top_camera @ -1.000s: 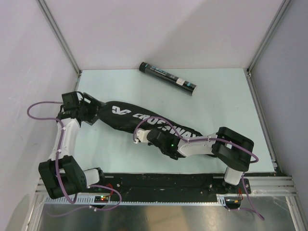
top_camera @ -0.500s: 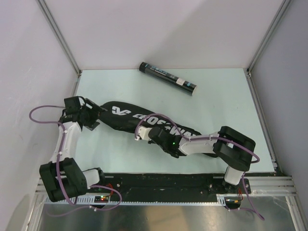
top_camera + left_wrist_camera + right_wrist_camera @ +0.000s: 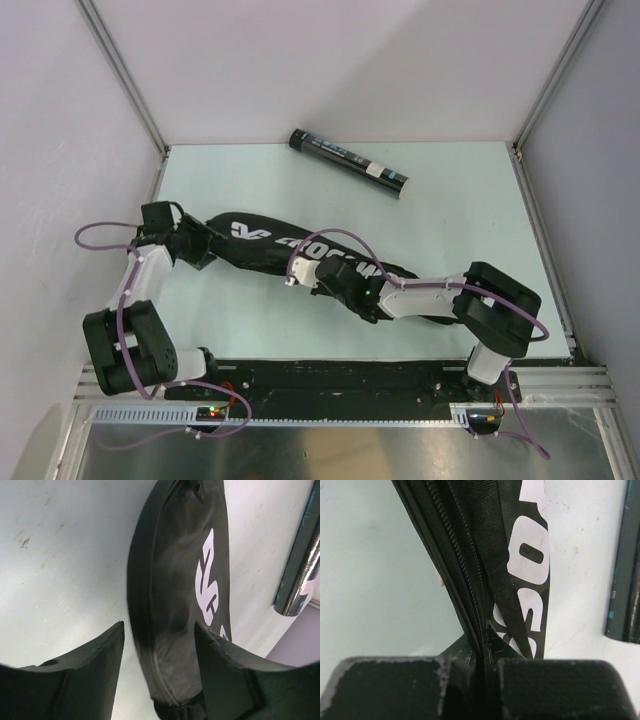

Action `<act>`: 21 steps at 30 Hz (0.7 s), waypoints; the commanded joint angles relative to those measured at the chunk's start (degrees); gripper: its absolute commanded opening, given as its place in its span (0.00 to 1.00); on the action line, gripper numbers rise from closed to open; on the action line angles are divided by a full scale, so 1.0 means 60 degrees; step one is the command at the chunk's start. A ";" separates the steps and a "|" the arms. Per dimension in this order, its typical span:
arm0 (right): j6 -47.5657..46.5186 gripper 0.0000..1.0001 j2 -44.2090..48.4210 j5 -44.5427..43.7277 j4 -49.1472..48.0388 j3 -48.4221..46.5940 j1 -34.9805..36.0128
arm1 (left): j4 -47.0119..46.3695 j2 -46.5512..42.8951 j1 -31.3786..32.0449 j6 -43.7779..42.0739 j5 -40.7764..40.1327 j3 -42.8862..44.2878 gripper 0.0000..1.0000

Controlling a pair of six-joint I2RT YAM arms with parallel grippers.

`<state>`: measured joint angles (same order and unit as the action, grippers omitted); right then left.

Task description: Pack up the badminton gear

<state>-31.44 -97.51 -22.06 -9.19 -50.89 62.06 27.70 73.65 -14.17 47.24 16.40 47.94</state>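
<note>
The long black bag (image 3: 262, 243) with white lettering lies slantwise across the table's middle. My left gripper (image 3: 197, 245) is at its left end. In the left wrist view this gripper (image 3: 159, 630) is open, its fingers (image 3: 102, 655) straddling the bag's end (image 3: 175, 570), with a gap on the left side. My right gripper (image 3: 318, 278) is at the bag's near edge. The right wrist view shows this gripper (image 3: 484, 645) shut on the bag's (image 3: 525, 555) zip seam (image 3: 465, 565). The dark teal-printed tube (image 3: 348, 160) lies apart at the back.
The tube (image 3: 300, 565) lies beyond the bag at the right of the left wrist view, and its edge (image 3: 625, 580) shows in the right wrist view. Grey walls with metal posts (image 3: 125, 80) close the table's left, back and right. The arm bases sit on the near rail (image 3: 340, 385).
My left gripper has moved down onto the bag's left end, and its jaws have narrowed. The right arm has shifted slightly right, still pinching the bag's edge.
</note>
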 commanded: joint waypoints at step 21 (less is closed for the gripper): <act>0.3459 0.59 0.1601 0.3437 0.1921 -0.1255 -0.0672 | -0.0656 0.0214 -0.0065 0.0786 0.0681 -0.0022 0.00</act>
<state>-14.98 -88.95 -5.23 2.37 -56.45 60.45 24.62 77.43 -14.39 51.05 20.16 47.94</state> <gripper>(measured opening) 0.623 0.113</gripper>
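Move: My open left hand hovers at the bag's zipped edge, by the logo end: that edge is about 2 cm below my fingertips, 1 cm ahead and 1 cm to the right. The logo sits some 5 cm ahead and 6 cm right; the shuttlecock tube lies roughly 27 cm ahead and 35 cm right. From my right hand, already shut on the zipper strip, the logo-end edge is about 8 cm ahead and 26 cm left, and the tube 34 cm ahead and 5 cm right. I ease my left hand down about 1.5 cm and a little forward, and shut its fingers on the bag's edge, pinching the fabric, then lift barely a centimetre and hold. As that grip closes, my right hand opens, lets go of the zipper strip and backs off up, back and somewhat left, about 7 cm in all, tilting some 25 degrees to point more steeply down. ##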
